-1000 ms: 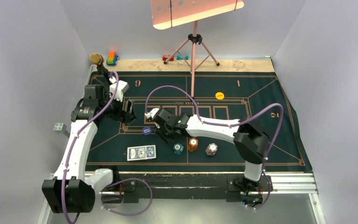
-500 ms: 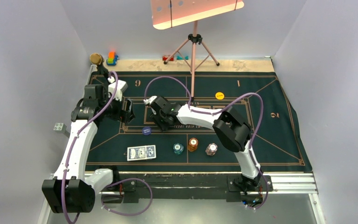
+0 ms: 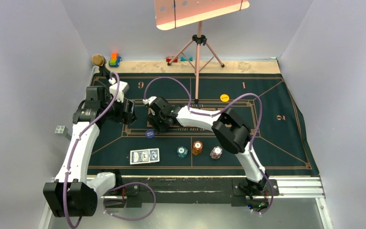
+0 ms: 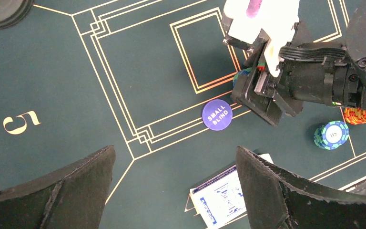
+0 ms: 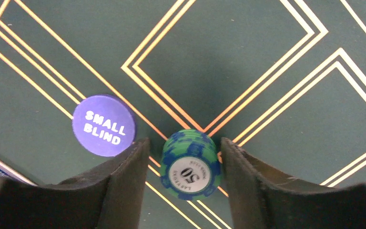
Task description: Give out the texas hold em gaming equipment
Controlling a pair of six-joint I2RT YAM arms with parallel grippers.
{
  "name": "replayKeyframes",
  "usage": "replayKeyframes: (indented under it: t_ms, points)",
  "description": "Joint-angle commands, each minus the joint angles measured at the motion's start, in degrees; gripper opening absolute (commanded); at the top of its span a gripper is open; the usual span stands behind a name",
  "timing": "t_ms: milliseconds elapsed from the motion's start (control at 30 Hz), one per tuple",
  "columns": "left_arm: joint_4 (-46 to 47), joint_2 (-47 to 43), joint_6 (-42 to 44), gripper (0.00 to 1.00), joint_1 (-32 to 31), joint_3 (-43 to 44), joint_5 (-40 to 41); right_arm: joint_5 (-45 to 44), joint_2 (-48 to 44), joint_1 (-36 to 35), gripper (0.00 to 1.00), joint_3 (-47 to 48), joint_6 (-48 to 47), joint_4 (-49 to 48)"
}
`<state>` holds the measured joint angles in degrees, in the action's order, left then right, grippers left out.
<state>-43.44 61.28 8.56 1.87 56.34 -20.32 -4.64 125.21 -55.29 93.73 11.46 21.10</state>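
A green-and-blue chip stack point(image 5: 190, 164) stands on the mat's gold lines between my right gripper's point(image 5: 185, 145) fingers, with a gap showing on each side, so that gripper is open around it. The dark blue "SMALL BLIND" disc point(image 5: 104, 125) point(image 3: 149, 133) lies just beside its left finger. My left gripper point(image 4: 174, 152) point(image 3: 129, 113) hangs wide open and holds nothing, above the mat near the blue-backed card deck point(image 4: 219, 198) point(image 3: 144, 156). Teal point(image 3: 182, 151), orange point(image 3: 197, 147) and pinkish-white point(image 3: 216, 152) chip stacks sit in a row near the front. A yellow disc point(image 3: 224, 98) lies further back.
A pink tripod point(image 3: 198, 57) stands at the back middle under a tilted board. The gold-topped black stand point(image 3: 97, 60) and bright toy blocks point(image 3: 115, 59) sit at the back left. The green mat point(image 3: 286, 143) ends close to the right wall.
My right arm has swung left and away from the front chip row to a spot beside the SMALL BLIND disc. Its jaws have parted slightly. The left arm has barely moved.
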Motion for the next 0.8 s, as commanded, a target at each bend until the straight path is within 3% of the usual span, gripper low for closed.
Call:
replayKeyframes:
  t_ms: [0, 100, 333, 600, 767]
  points:
    - [2.1, 0.1, -0.2, 1.0, 0.5, -0.5, -0.6, 0.7, 0.4, -0.2, 0.69, 1.9, 0.9, -1.0]
    - [2.1, 0.0, 0.0, 1.0, 0.5, -0.6, -0.9, -0.1, 0.0, 0.0, 0.78, 2.1, 0.6, -0.5]
    - [2.1, -0.3, 0.1, 1.0, 0.5, -0.6, -0.9, -3.2, -7.1, 0.2, 0.84, 0.9, -0.9, 2.6]
    - [2.0, -0.7, 0.5, 1.0, 0.5, -0.5, -0.9, -2.4, -20.8, -0.6, 0.93, -13.6, -1.0, 6.2]
    - [1.8, -0.8, 0.6, 1.0, 0.5, -0.4, -1.3, -0.5, -23.9, -2.6, 0.98, -20.5, -1.6, 8.2]
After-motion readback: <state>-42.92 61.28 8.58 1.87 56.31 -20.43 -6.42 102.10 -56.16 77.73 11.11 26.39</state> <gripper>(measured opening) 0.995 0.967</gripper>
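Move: The green chip stack is at the right hand's fingertips, its middle about 1 cm below the hand point. From that hand, the small blind button is some 6 cm left and 2 back, the second green stack about 10 right and 12 back, and the card deck about 8 left and 14 back. From the left hand, the stack lies roughly 16 cm right, 4 ahead and 16 below. Right fingers open, let go of the green stack, then rise about 8 cm, drawing right and back. ##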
